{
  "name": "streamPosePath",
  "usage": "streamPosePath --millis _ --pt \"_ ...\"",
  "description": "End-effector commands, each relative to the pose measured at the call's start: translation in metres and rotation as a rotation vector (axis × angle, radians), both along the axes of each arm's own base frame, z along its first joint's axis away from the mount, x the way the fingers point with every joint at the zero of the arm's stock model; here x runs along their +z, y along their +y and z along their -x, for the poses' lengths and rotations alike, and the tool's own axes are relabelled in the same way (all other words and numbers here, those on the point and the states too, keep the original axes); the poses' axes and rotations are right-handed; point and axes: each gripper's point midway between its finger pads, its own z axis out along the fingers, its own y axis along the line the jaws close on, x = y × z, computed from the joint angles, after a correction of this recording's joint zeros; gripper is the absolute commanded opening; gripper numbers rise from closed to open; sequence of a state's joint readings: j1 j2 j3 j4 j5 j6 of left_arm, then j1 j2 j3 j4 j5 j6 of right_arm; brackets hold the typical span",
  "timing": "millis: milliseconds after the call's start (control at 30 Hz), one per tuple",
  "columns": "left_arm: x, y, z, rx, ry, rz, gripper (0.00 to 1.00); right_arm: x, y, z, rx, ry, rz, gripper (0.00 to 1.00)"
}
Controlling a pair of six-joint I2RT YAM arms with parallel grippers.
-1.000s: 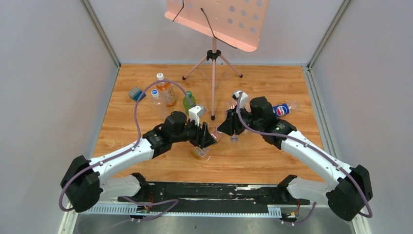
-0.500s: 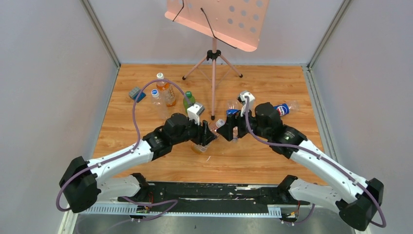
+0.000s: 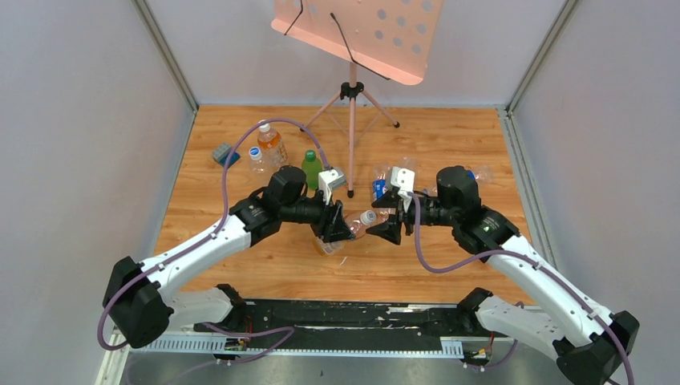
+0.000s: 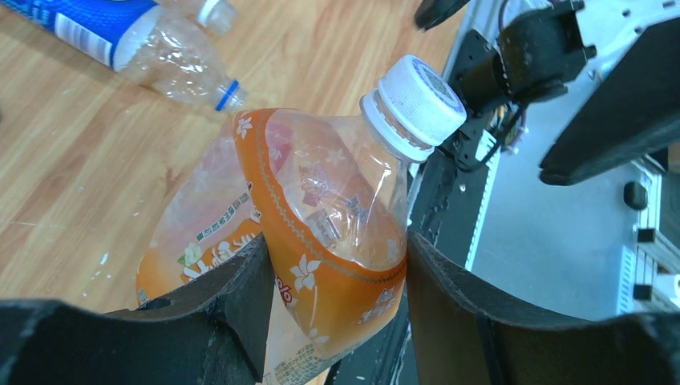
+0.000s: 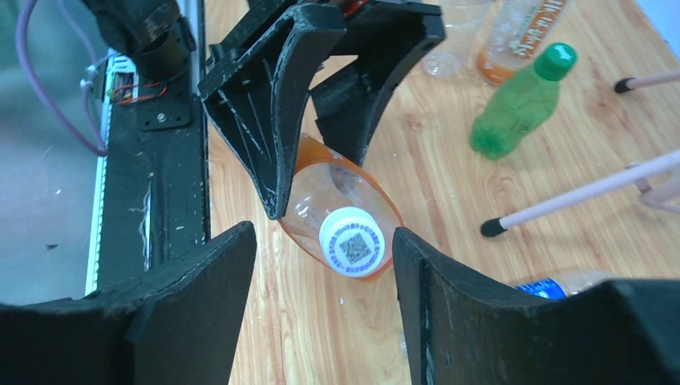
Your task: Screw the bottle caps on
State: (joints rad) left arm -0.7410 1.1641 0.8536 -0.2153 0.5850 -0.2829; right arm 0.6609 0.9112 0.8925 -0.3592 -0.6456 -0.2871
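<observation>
My left gripper is shut on a crumpled orange-labelled bottle and holds it tilted above the table, neck pointing right. A white cap sits on its neck. My right gripper is open and faces that cap head-on. In the right wrist view the cap lies between my spread fingers, touching neither. The left gripper shows there around the bottle.
A music stand's tripod stands at the back centre. An orange-tea bottle, a clear bottle, a green bottle and a blue-grey block are at back left. A blue-labelled bottle lies behind the grippers.
My right gripper has drawn back to the right, turned and opened facing the cap. My left gripper has swung the bottle so its capped neck points right.
</observation>
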Motion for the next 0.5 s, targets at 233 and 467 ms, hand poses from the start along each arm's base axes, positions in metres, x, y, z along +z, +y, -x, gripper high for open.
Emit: streamPosePath --millis 233,467 --pt "0.016 -0.005 0.016 -0.164 -0.029 0.023 0.0 0.005 0.01 0.01 0.157 -0.046 -0.002 0.48" --pt "0.023 -0.004 0.016 -0.16 -0.055 0.034 0.0 -0.007 0.012 0.011 0.162 0.011 0.019 0.44"
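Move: The right hand, its fingers apart, goes for the white cap on the bottle neck, about 3 cm to its left and 2 cm below, level fore and aft. From the right hand, the Pepsi bottle lies some 12 cm ahead, 5 cm right and 20 cm below; the green bottle about 18 cm ahead, 16 cm left and 18 cm below. From the left hand, gripping the bottle, the cap is roughly 5 cm right, 2 cm ahead and 3 cm above. The right hand sinks about 2 cm, its fingers narrowing around the cap, while the left draws the bottle back 2 cm. ##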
